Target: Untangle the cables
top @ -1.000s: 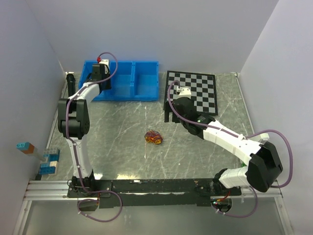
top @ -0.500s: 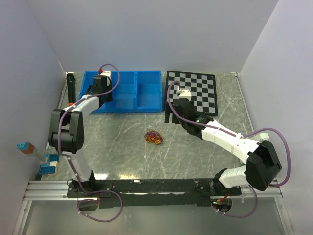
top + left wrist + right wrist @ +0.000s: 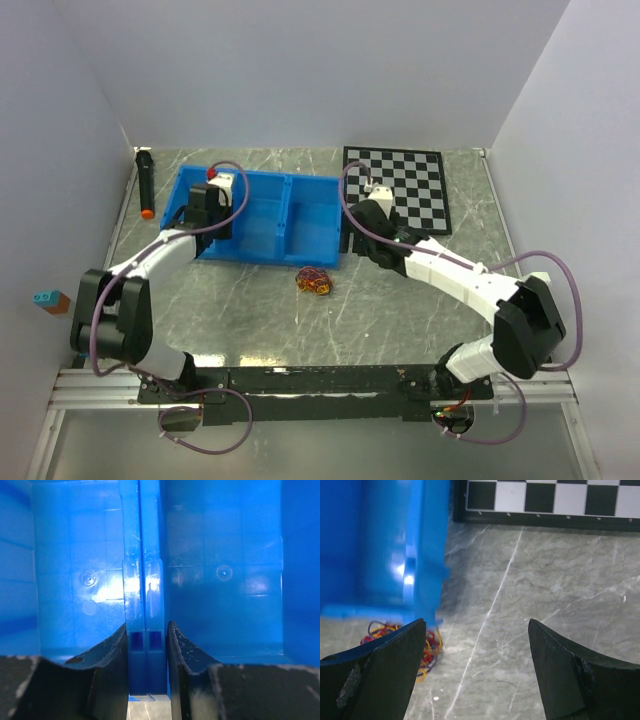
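Note:
The cables (image 3: 315, 281) are one small knot of red, yellow-orange and dark wires lying on the grey table just off the near edge of a blue tray (image 3: 262, 240). In the right wrist view the cables (image 3: 431, 646) peek out beneath the tray's corner (image 3: 380, 545), beside my left finger. My right gripper (image 3: 352, 243) (image 3: 476, 622) hangs open over bare table to the right of the knot, holding nothing. My left gripper (image 3: 207, 212) (image 3: 146, 625) is shut on the upright blue partition (image 3: 145, 580) between two of the tray's compartments.
A black-and-white checkerboard (image 3: 400, 185) lies at the back right, with its edge (image 3: 545, 500) in the right wrist view. A black marker with an orange tip (image 3: 146, 185) lies at the back left. A small blue-and-orange block (image 3: 50, 299) sits by the left wall. White walls enclose the table.
My left arm has dragged the blue tray from the back of the table nearer and to the right, up against the cables. The marker behind it is now uncovered. My right gripper stays open.

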`<state>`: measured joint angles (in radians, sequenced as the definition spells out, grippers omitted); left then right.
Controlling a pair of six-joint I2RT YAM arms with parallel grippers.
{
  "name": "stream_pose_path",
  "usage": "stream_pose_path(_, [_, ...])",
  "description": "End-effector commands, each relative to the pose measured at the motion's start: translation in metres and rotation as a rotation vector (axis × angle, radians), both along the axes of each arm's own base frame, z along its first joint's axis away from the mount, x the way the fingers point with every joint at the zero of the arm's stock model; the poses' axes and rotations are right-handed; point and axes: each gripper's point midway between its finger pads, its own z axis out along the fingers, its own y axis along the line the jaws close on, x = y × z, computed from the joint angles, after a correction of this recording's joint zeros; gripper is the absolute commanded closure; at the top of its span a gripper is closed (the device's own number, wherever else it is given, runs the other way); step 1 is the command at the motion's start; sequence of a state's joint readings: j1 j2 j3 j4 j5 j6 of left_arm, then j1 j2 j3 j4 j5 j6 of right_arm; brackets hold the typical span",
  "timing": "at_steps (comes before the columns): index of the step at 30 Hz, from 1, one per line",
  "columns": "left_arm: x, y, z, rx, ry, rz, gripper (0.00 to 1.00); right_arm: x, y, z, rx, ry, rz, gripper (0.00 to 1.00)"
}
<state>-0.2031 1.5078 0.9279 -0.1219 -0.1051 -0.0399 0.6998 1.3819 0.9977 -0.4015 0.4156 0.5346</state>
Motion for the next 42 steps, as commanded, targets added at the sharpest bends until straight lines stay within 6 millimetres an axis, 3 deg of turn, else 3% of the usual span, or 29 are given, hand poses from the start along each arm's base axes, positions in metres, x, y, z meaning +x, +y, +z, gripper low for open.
stream_pose_path(1, [-0.023,-0.010,0.008,0.062,-0.015,-0.145,0.83,0.015,-0.001,0.018,-0.023,-0.011,-0.080,0.11])
stream_pose_path(7, [-0.055,-0.017,0.002,0.070,0.003,-0.193,0.82,0.022,0.008,0.016,-0.008,0.007,-0.088,0.11])
stream_pose_path(16, [-0.089,-0.029,-0.002,0.094,0.023,-0.288,0.83,0.015,0.014,-0.023,-0.012,0.101,-0.090,0.16])
stream_pose_path(23, [-0.110,-0.033,-0.013,0.101,0.067,-0.342,0.85,0.002,0.011,-0.049,-0.027,0.160,-0.093,0.29])
stream_pose_path(28, [-0.116,-0.048,-0.001,0.102,0.036,-0.392,0.82,-0.010,-0.001,-0.057,-0.053,0.173,-0.118,0.45])
stream_pose_path(31, [-0.121,-0.067,0.004,0.084,0.039,-0.449,0.74,-0.011,-0.012,-0.056,-0.080,0.159,-0.132,0.54])
stream_pose_path(35, [-0.130,-0.090,0.000,0.073,0.093,-0.544,0.31,-0.001,-0.026,-0.049,-0.099,0.133,-0.150,0.64])
stream_pose_path(38, [-0.134,-0.098,-0.001,0.055,0.140,-0.585,0.18,0.009,-0.034,-0.044,-0.121,0.118,-0.146,0.68])
stream_pose_path(40, [-0.133,-0.103,0.011,0.043,0.126,-0.611,0.03,0.015,-0.037,-0.043,-0.137,0.110,-0.125,0.68])
stream_pose_path(42, [-0.130,-0.106,0.027,0.034,0.095,-0.624,0.03,0.022,-0.038,-0.044,-0.175,0.097,-0.060,0.67])
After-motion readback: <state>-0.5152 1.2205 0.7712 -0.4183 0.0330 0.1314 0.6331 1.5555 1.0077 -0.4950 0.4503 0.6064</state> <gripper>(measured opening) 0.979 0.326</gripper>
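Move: Pinched in the left fingers is the front end of the blue tray's left divider; the cable bundle lies about 10 cm back, 20 cm right and 8 cm below that hand. From the open right hand, the tray's right wall has its middle roughly 6 cm ahead, 3 cm left and 7 cm down; the cable bundle is some 6 cm back, 9 cm left and 11 cm down, the chessboard about 19 cm ahead, 11 cm right and 12 cm down. Dragging the blue tray by its divider, the left hand draws back towards the bases about 13 cm and drifts right, turning some 30 degrees clockwise, and near the end opens wide to let go of the divider. The right hand first reaches slightly forward, then sinks about 7 cm, veers right and closes until it pinches the tray's right wall near the far corner. ##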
